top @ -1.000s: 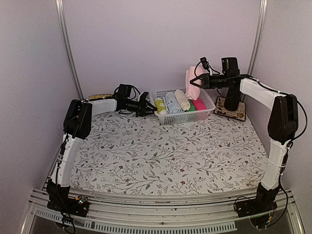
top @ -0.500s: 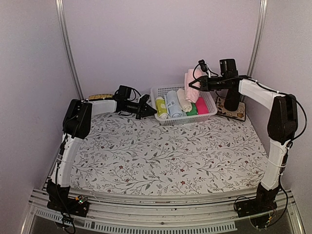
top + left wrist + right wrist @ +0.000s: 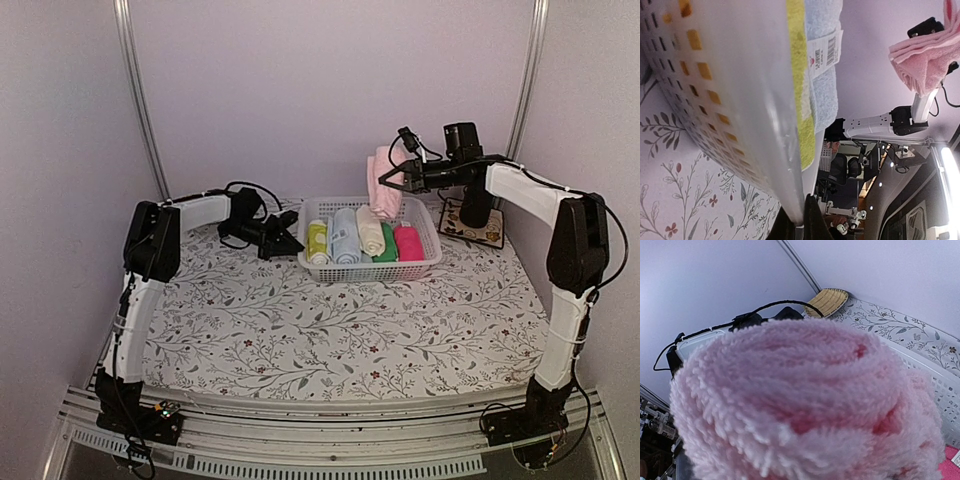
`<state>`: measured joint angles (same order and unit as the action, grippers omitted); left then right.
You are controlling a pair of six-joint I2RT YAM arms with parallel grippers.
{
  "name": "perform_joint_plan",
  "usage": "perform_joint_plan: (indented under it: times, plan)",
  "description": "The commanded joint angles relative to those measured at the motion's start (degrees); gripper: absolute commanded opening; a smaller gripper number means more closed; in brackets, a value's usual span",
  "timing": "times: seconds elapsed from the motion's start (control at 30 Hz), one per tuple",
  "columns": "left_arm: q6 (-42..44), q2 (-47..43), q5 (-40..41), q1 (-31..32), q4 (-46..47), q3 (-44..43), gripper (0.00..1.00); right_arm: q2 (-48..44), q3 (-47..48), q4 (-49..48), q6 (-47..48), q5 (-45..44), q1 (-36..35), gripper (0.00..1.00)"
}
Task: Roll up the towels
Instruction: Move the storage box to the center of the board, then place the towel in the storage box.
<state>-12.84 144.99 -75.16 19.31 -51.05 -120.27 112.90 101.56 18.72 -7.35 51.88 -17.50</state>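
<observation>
A rolled pale pink towel (image 3: 381,181) hangs in the air over the back right of the white basket (image 3: 370,270), with my right gripper (image 3: 394,179) shut on it. In the right wrist view this pink towel (image 3: 805,405) fills the frame and hides the fingers. A rolled cream towel (image 3: 371,230) lies in the basket between other rolls. My left gripper (image 3: 291,240) is shut on the basket's left rim. In the left wrist view, its dark jaws (image 3: 800,227) pinch the basket's wall (image 3: 730,100); the pink towel (image 3: 922,60) shows at the upper right.
The basket also holds yellow-green (image 3: 317,242), light blue (image 3: 345,235), green (image 3: 388,246) and magenta (image 3: 408,243) rolls. A patterned mat (image 3: 490,232) lies at the back right. A woven straw item (image 3: 827,301) sits in the back corner. A floral cloth (image 3: 320,330) covers the table.
My left gripper has closed on the basket's rim and drawn the basket forward, turning it square to the table. The right gripper has carried the pink towel a little to the left.
</observation>
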Motion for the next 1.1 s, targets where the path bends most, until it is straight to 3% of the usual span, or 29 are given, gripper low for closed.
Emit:
perform_joint_plan:
  times: [0.0,0.17,0.23,0.33,0.53,0.93,1.0,1.07]
  plan:
    - [15.40,-0.63,2.90,-2.88,-15.41,-1.03,0.00,2.02,0.95,-0.50,-1.98,4.75,-1.38,0.08]
    - [17.28,1.22,4.21,-4.30,-17.66,-4.32,0.00,4.35,-1.11,-5.66,-8.83,8.98,-1.76,0.09]
    - [18.06,1.83,4.62,-4.89,-18.51,-5.38,0.15,6.13,-0.11,-4.81,-9.41,9.47,-1.57,0.09]
    - [19.81,2.67,4.47,-5.86,-20.22,-6.39,0.23,9.40,2.04,-2.72,-9.43,10.87,-0.72,0.09]
    - [23.39,2.72,5.46,-7.04,-23.28,-6.81,0.51,14.03,4.12,-2.79,-11.37,11.55,1.17,0.10]
    - [23.83,-1.60,7.26,-7.99,-19.56,0.34,0.62,19.61,6.56,1.20,-12.34,9.76,2.02,0.14]
    - [24.05,-1.73,7.36,-8.02,-19.40,0.69,0.62,19.01,4.76,-1.18,-13.08,11.68,1.98,0.14]
    - [23.89,-1.94,7.52,-8.08,-18.84,0.92,0.62,17.02,-0.01,-10.01,-17.28,15.78,1.90,0.14]
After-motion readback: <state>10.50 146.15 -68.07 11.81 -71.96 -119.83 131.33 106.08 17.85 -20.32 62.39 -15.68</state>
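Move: The storage box is still pinched by its left rim in the left hand; its middle lies about 17 cm to that hand's right, 6 cm ahead and 5 cm below, with the yellow-green roll about 5 cm right and 3 cm ahead. For the right hand, which keeps the pink towel aloft, the green roll is some 22 cm below, almost straight underneath; the cream roll is about 3 cm left and 2 cm ahead, the magenta roll 7 cm right, at similar depth. The storage box gets a last short pull left by its rim, then the left hand opens and backs off, about 7 cm left in all, sinking some 3 cm at the end. The pink towel, kept in the right hand's grip, goes down about 12 cm into the box over the green roll, drifting slightly forward while the wrist rolls some 25 degrees, forward side dipping. ##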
